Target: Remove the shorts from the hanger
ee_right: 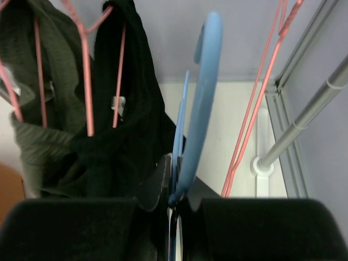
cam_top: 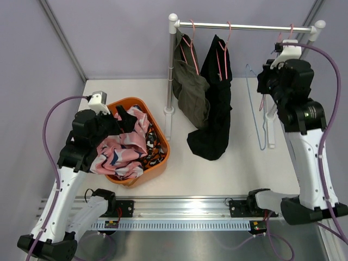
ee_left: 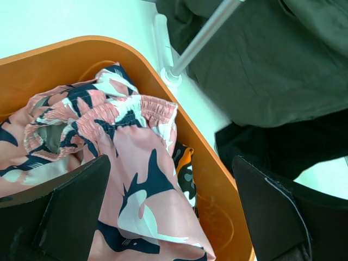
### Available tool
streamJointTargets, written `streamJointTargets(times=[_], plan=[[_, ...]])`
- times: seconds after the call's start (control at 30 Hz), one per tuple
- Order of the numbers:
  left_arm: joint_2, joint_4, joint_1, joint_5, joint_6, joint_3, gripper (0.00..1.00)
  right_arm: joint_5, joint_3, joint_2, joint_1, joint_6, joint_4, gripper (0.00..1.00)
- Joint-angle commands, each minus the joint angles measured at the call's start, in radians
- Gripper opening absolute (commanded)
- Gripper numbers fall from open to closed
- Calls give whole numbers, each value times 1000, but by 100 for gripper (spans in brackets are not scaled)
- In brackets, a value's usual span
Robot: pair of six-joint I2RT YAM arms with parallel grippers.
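Observation:
Olive green shorts (cam_top: 190,89) and plain black shorts (cam_top: 215,109) hang on pink hangers (cam_top: 191,51) from the rack rail (cam_top: 244,26). Pink patterned shorts (cam_top: 122,149) lie in the orange basket (cam_top: 130,101) on top of the camouflage shorts (cam_top: 155,147). My left gripper (cam_top: 124,120) is open just above the pink shorts (ee_left: 136,179), one finger on each side. My right gripper (cam_top: 267,81) is shut on a bare blue hanger (cam_top: 262,117), below the rail. In the right wrist view the blue hanger (ee_right: 198,109) is pinched between the jaws of my right gripper (ee_right: 182,187).
A bare pink hanger (cam_top: 291,30) hangs at the rail's right end. The white rack posts (cam_top: 169,76) stand beside the basket and behind my right arm. The camouflage shorts (ee_left: 186,171) peek out by the basket wall (ee_left: 217,185). Grey walls close in the back and sides.

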Motion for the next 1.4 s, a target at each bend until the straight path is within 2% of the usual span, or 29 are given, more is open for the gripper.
streamJointTargets(times=[0.0, 0.17, 0.37, 0.57, 0.83, 1.03, 1.37], plan=[[-9, 64, -19, 41, 53, -34, 99, -196, 97, 62, -97, -43, 127, 0], [-28, 90, -30, 65, 59, -80, 99, -381, 211, 181, -216, -47, 158, 0], [-55, 95, -42, 54, 68, -114, 99, -545, 217, 282, -321, -53, 237, 0], [-66, 98, -44, 61, 63, -132, 99, -584, 208, 339, -336, -53, 309, 0], [-68, 97, -53, 58, 63, -137, 99, -630, 179, 339, -336, -29, 374, 0], [-68, 95, -62, 59, 63, -137, 99, -641, 185, 336, -336, -40, 368, 0], [-66, 92, -70, 58, 66, -136, 99, -621, 305, 431, -336, -29, 317, 0]])
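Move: The blue hanger is already pinched in the right hand. Its goal, the bare stretch of rail, lies about 20 cm ahead, 2 cm to the right and some 7 cm higher. The black shorts hang about 14 cm to this hand's left, 12 cm farther out and 12 cm lower; an empty pink hanger hangs roughly 18 cm ahead, 7 cm right, at hand height. From the left hand that stretch of rail is about 25 cm ahead, 50 cm right and 20 cm up. Forward about 14 cm to the rail, quick at first and then slowing, the right hand carries the empty blue hanger hook-up, veering a little right on the way and ending slightly higher. The wrist turns some 15 degrees counter-clockwise and tips up a little while the fingers keep their pinch. The left hand, still wide open, sinks about 4 cm over the pink shorts in the basket, drawing slightly back and right. ##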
